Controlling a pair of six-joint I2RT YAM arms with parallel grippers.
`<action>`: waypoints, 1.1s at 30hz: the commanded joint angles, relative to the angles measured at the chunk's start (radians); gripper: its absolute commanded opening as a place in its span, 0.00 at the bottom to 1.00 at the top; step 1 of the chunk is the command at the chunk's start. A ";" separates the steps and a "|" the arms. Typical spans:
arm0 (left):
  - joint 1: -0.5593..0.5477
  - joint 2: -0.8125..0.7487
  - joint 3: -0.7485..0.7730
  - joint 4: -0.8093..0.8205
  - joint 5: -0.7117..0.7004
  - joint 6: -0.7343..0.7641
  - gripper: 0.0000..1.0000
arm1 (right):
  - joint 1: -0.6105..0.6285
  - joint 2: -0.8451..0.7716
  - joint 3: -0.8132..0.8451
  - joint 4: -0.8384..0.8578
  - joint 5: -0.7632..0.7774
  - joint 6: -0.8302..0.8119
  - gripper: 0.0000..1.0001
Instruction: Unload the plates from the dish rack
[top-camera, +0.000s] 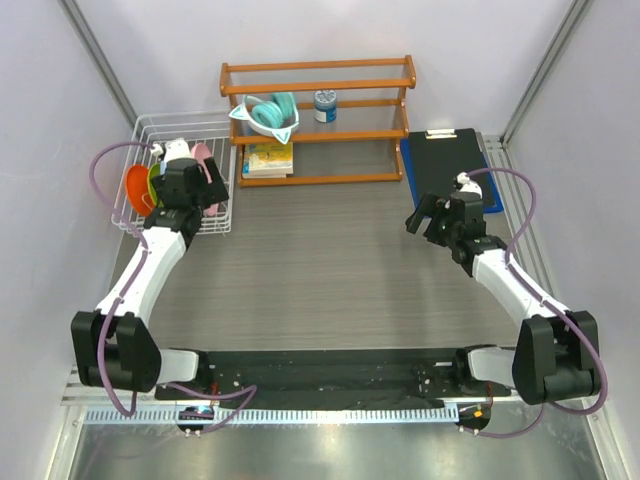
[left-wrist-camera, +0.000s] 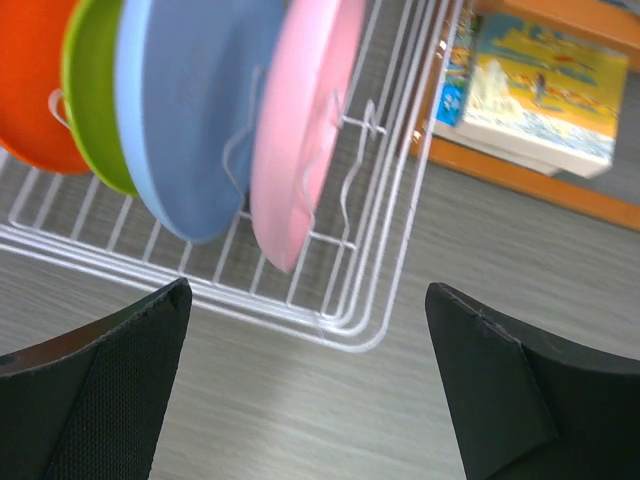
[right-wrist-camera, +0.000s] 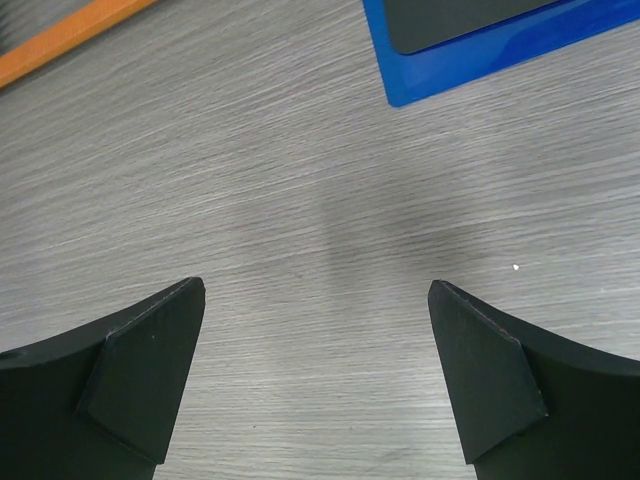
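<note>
Several plates stand on edge in the white wire dish rack (left-wrist-camera: 395, 250) at the table's back left (top-camera: 145, 130): orange (left-wrist-camera: 30, 80), lime green (left-wrist-camera: 90, 110), light blue (left-wrist-camera: 190, 110) and pink (left-wrist-camera: 300, 130). From above, the orange plate (top-camera: 136, 187) and the pink plate (top-camera: 207, 165) show beside the arm. My left gripper (left-wrist-camera: 305, 300) hangs open over the rack's near right corner, nothing between its fingers, the pink plate just beyond. My right gripper (right-wrist-camera: 315, 295) is open above bare table at the right (top-camera: 428, 218).
An orange-brown wooden shelf (top-camera: 318, 120) stands at the back, holding a teal eared bowl (top-camera: 266, 113), a can (top-camera: 325, 105) and books (top-camera: 268, 160). The books (left-wrist-camera: 545, 90) lie right of the rack. A blue clipboard (top-camera: 447, 168) lies at the back right (right-wrist-camera: 470, 40).
</note>
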 joint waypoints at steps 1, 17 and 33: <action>0.003 0.060 0.074 0.137 -0.149 0.071 1.00 | 0.001 0.037 0.038 0.063 -0.035 -0.022 1.00; 0.000 0.269 0.107 0.330 -0.301 0.159 0.63 | 0.001 0.137 0.074 0.077 -0.041 -0.039 1.00; -0.064 0.298 0.114 0.404 -0.419 0.266 0.00 | 0.002 0.182 0.072 0.080 -0.058 -0.034 1.00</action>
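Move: The pink plate stands on edge in the dish rack, its middle some 10 cm ahead of the open left gripper, about 4 cm to its left and 7 cm lower. The blue plate is about 6 cm to the left of it, with the green plate roughly 10 cm and the orange plate 14 cm left of it, the last two 2 to 3 cm nearer. From the right hand the pink plate lies about 48 cm left, 12 cm ahead and roughly level. Bring the left gripper about 6 cm forward and 4 to 5 cm left, sinking some 3 cm onto the near rim of the pink plate. Roll the hand's left side up about 20 degrees and turn it slightly counter-clockwise on the way, one finger entering between the pink and blue plates, then close and pinch the rim. Meanwhile lower the empty, open right gripper about 4 cm over bare table. ##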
